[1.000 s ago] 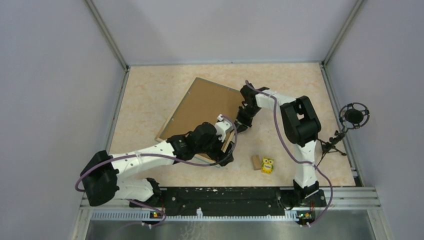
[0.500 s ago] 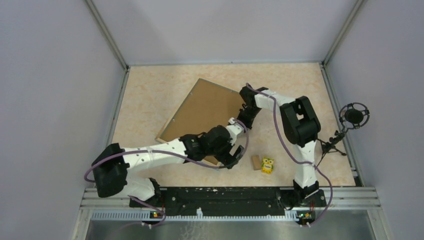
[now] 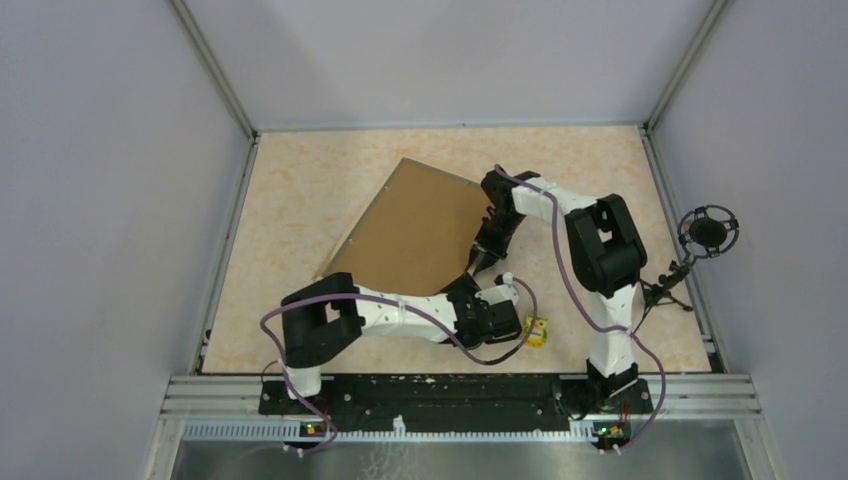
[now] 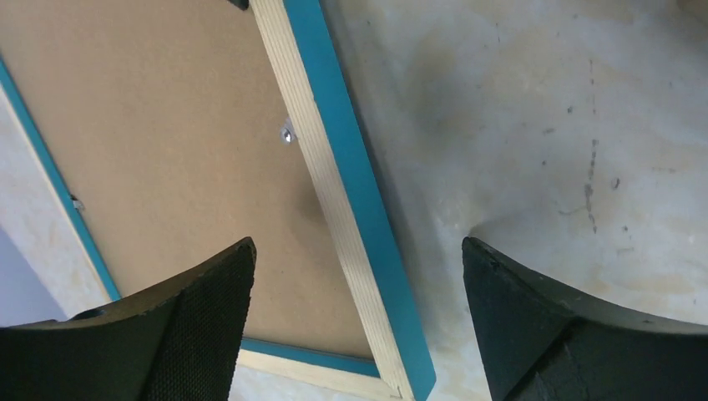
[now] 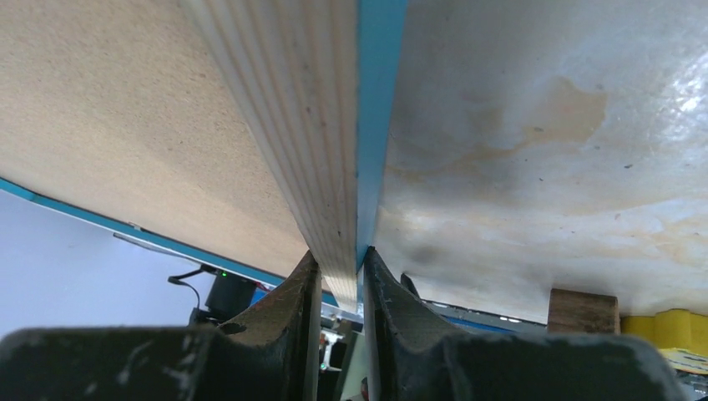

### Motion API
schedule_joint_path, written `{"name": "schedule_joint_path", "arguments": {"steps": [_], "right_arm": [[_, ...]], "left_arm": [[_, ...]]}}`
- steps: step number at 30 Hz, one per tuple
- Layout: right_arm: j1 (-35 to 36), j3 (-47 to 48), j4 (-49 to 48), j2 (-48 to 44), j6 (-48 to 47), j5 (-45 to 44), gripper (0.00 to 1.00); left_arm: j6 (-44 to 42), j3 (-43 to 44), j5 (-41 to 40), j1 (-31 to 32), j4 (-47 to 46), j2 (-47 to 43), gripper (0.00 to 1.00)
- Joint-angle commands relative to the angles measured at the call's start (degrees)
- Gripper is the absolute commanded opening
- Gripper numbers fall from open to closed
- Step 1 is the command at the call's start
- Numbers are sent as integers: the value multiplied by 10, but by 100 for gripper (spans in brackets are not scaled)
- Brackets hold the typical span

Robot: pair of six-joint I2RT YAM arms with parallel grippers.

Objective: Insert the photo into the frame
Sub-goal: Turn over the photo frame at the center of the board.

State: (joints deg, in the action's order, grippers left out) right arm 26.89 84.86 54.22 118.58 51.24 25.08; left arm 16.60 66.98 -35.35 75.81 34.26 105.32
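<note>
The frame (image 3: 415, 225) shows its brown back and stands tilted, its right edge lifted off the table. My right gripper (image 3: 482, 255) is shut on that light-wood and blue rail (image 5: 317, 125), one finger on each side of it (image 5: 338, 263). My left gripper (image 3: 510, 325) hovers low by the frame's near right corner, open wide. In the left wrist view that corner's rail (image 4: 351, 192) lies between the spread fingers (image 4: 359, 326) without touching either one. The photo is out of view.
A small wooden block (image 5: 583, 309) and a yellow toy (image 3: 537, 331) lie on the table just right of my left gripper. A microphone on a stand (image 3: 706, 233) sits beyond the right table edge. Metal posts and grey walls ring the table.
My left arm has swung right along the frame's near edge, ending beside the yellow toy and covering the wooden block. The frame has shifted right and tilted further in the right gripper's hold.
</note>
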Motion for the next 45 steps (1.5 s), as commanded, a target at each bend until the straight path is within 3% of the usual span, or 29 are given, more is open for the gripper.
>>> {"name": "schedule_joint_path", "arguments": {"steps": [1,7,18,25,26,29,31,32,36,37,39,45], "right_arm": [[4,28,32,-48,14,35,0],[4,18,24,-52,14,52,0],[4,13,19,-59,14,65,0],[4,5,-6,-76,12,77,0],[4,1,-20,-82,11,82,0],[4,-38,-102,-123,10,106,0],[4,-68,-174,-154,16,120,0],[4,-78,-201,-167,18,117,5],[3,-86,-232,-217,-10,66,68],[2,-85,-235,-228,-20,51,77],[3,-76,-232,-250,-45,17,85],[0,9,-171,-350,-123,-135,98]], "left_arm": [[10,45,-119,12,70,42,94],[-4,57,-150,17,84,72,86],[-25,83,-239,22,136,117,62],[-14,95,-280,22,157,85,33],[-15,94,-284,22,159,76,25],[-17,94,-298,22,164,44,2],[-19,94,-306,22,167,20,0],[-20,97,-309,23,171,10,0],[-18,123,-313,23,195,-21,0],[-21,128,-313,23,196,-28,0],[-29,140,-310,23,197,-38,0],[2,221,-333,19,243,-50,0]]}}
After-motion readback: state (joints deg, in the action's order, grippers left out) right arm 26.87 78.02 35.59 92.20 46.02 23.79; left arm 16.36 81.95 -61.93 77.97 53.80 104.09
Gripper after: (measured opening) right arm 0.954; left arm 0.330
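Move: The photo frame's near-right corner lies about 3 cm ahead of the left hand's open fingers and 2 cm left, roughly level. From that hand the wooden block sits about 9 cm right and 2 cm back, the owl timer some 14 cm right and 3 cm back, both about 3 cm lower. The right hand still pinches the frame's right side; the corner is roughly 9 cm back and 5 cm left of it, the block 11 cm back and 7 cm right. Left slips forward-left, pinches the frame's near-right corner and lifts about 12 cm; right releases, rising 15 cm. ##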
